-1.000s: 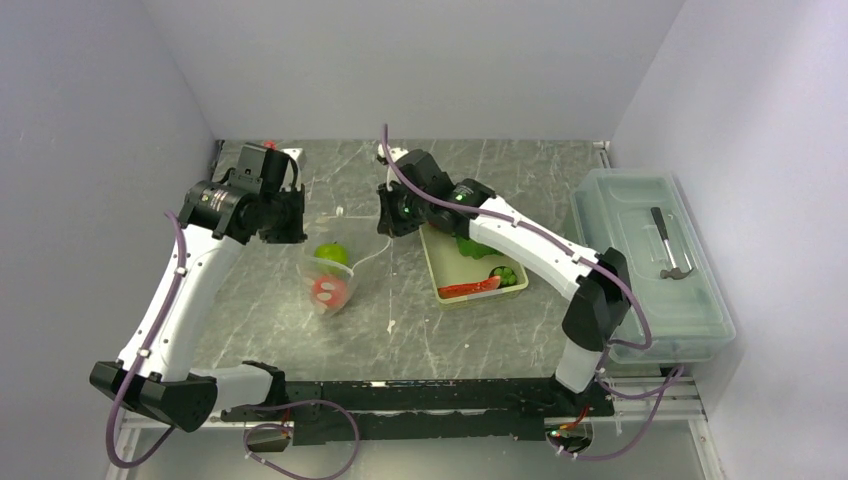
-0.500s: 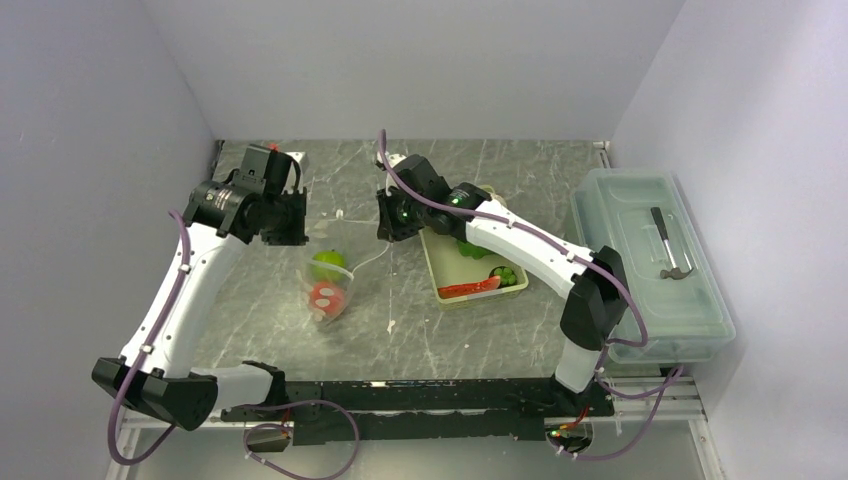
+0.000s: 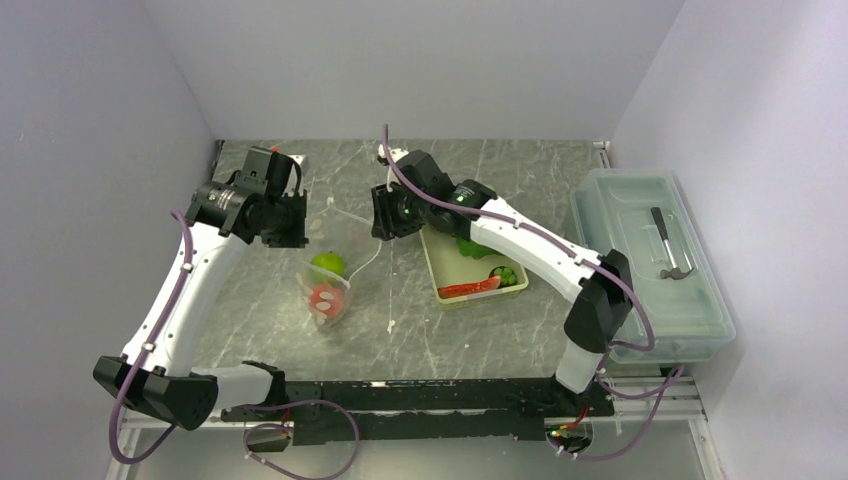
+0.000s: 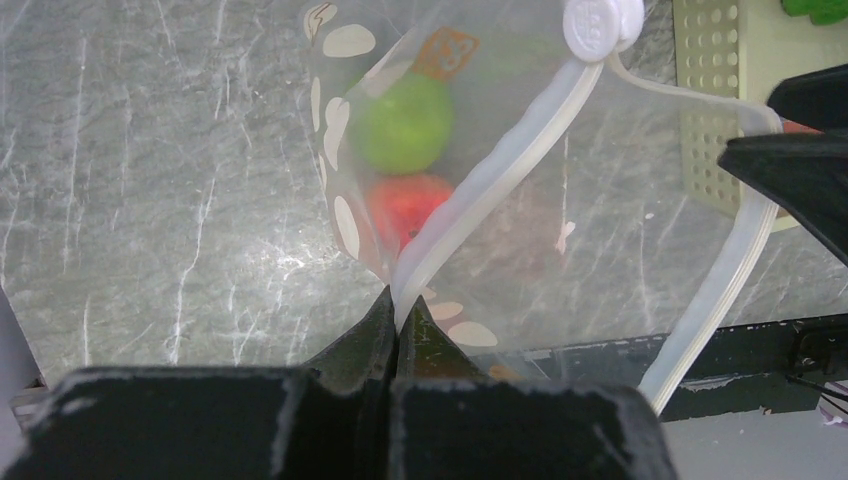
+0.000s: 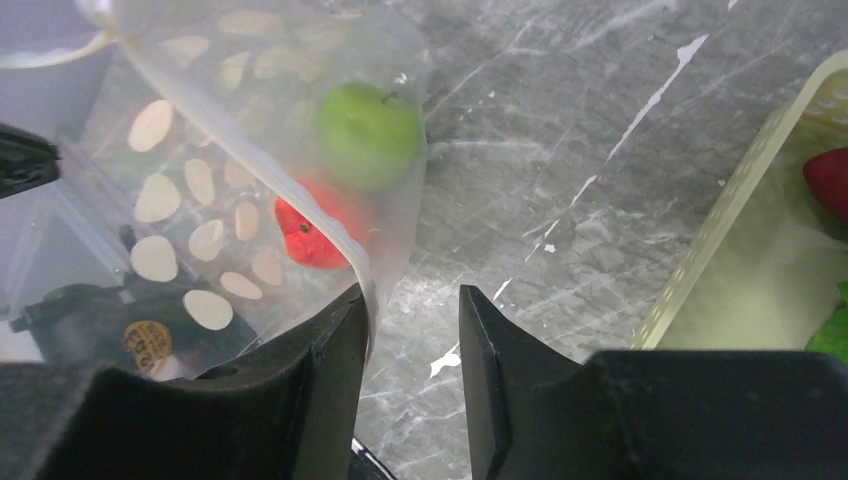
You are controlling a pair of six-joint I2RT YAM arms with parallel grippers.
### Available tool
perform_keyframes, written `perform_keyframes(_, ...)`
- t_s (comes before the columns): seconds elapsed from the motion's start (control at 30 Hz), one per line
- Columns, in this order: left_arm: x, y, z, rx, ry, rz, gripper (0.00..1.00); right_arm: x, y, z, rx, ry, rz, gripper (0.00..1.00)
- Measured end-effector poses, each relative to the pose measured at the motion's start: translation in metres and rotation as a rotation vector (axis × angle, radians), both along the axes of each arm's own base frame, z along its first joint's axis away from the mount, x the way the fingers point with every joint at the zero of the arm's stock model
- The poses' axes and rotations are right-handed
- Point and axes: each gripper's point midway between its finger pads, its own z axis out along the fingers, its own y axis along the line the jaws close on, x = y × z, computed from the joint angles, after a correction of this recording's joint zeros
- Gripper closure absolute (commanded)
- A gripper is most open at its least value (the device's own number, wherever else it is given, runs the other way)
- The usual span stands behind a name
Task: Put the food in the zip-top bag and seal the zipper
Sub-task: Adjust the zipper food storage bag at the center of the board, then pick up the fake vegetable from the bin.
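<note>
The zip-top bag [image 3: 330, 292] hangs over the table between the arms, clear with white dots. Inside it lie the green round fruit [image 4: 405, 122] and the orange-red ball [image 4: 420, 205]. My left gripper [image 4: 400, 303] is shut on the zipper [image 4: 500, 165], pinching the whitish strip at its end. My right gripper [image 5: 412, 300] is open; the strip only rests against its left finger [image 5: 335, 340]. The rest of the food sits in the yellow-green basket [image 3: 436, 268]: lettuce [image 3: 472, 247], a red strip [image 3: 468, 289] and green grapes [image 3: 506, 275].
A clear lidded plastic box [image 3: 650, 260] with a small hammer [image 3: 668, 245] on its lid stands at the right edge. The basket lies just right of the right gripper [image 3: 385, 215]. The zipper's white slider [image 4: 600, 25] sits at the strip's far end.
My right gripper has gone from shut to open, freeing its side of the bag mouth. The bag with the two fruits has sagged lower and slightly left. The left grip is unchanged.
</note>
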Motion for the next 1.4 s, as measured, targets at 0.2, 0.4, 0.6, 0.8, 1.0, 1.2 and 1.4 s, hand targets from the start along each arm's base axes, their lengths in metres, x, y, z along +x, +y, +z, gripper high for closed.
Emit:
perform_keyframes(0.2, 0.0, 0.001, 0.0, 0.005, -0.002, 0.002, 1.0, -0.007, -0.003, 0.037, 0.057, -0.053, 0.005, 0.44)
perform_keyframes(0.4, 0.0, 0.002, 0.0, 0.008, -0.002, 0.0, 1.0, -0.013, -0.019, 0.087, 0.122, -0.154, -0.017, 0.3)
perform_keyframes(0.6, 0.0, 0.002, 0.0, 0.01, -0.001, -0.002, 1.0, -0.014, -0.053, 0.127, 0.133, -0.289, -0.096, 0.21)
perform_keyframes(0.8, 0.0, 0.002, 0.0, 0.01, -0.001, -0.002, 1.0, -0.01, -0.091, 0.118, 0.052, -0.358, -0.194, 0.11)
perform_keyframes(1.0, 0.0, 0.002, 0.0, 0.01, -0.001, -0.003, 1.0, -0.007, -0.132, 0.085, -0.064, -0.38, -0.296, 0.02)
perform_keyframes(1.2, 0.0, 0.002, 0.0, 0.01, -0.001, -0.003, 1.0, -0.006, -0.172, 0.057, -0.152, -0.426, -0.401, 0.0)
perform_keyframes(1.4, 0.0, 0.002, 0.0, 0.01, -0.001, -0.003, 1.0, -0.002, -0.197, 0.027, -0.206, -0.454, -0.48, 0.0)
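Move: Over the basket is where the empty right hand is bound: its middle lies about 17 cm to the right, 3 cm ahead and 15 cm below. The lettuce in the basket sits about 20 cm right and 6 cm ahead, the red slice 17 cm right and 6 cm back. The green apple in the bag is 11 cm left and 2 cm back. From the left hand, the basket's middle is some 31 cm right, 4 cm ahead and 17 cm below. Spreading its already parting fingers to fully open, the right hand comes free of the bag's zipper rim and rises about 13 cm, then sweeps some 20 cm right while sinking 10 cm over the basket. The wrist turns clockwise and lifts the fingers towards level. The left hand stays put, still pinching the rim at its side. ##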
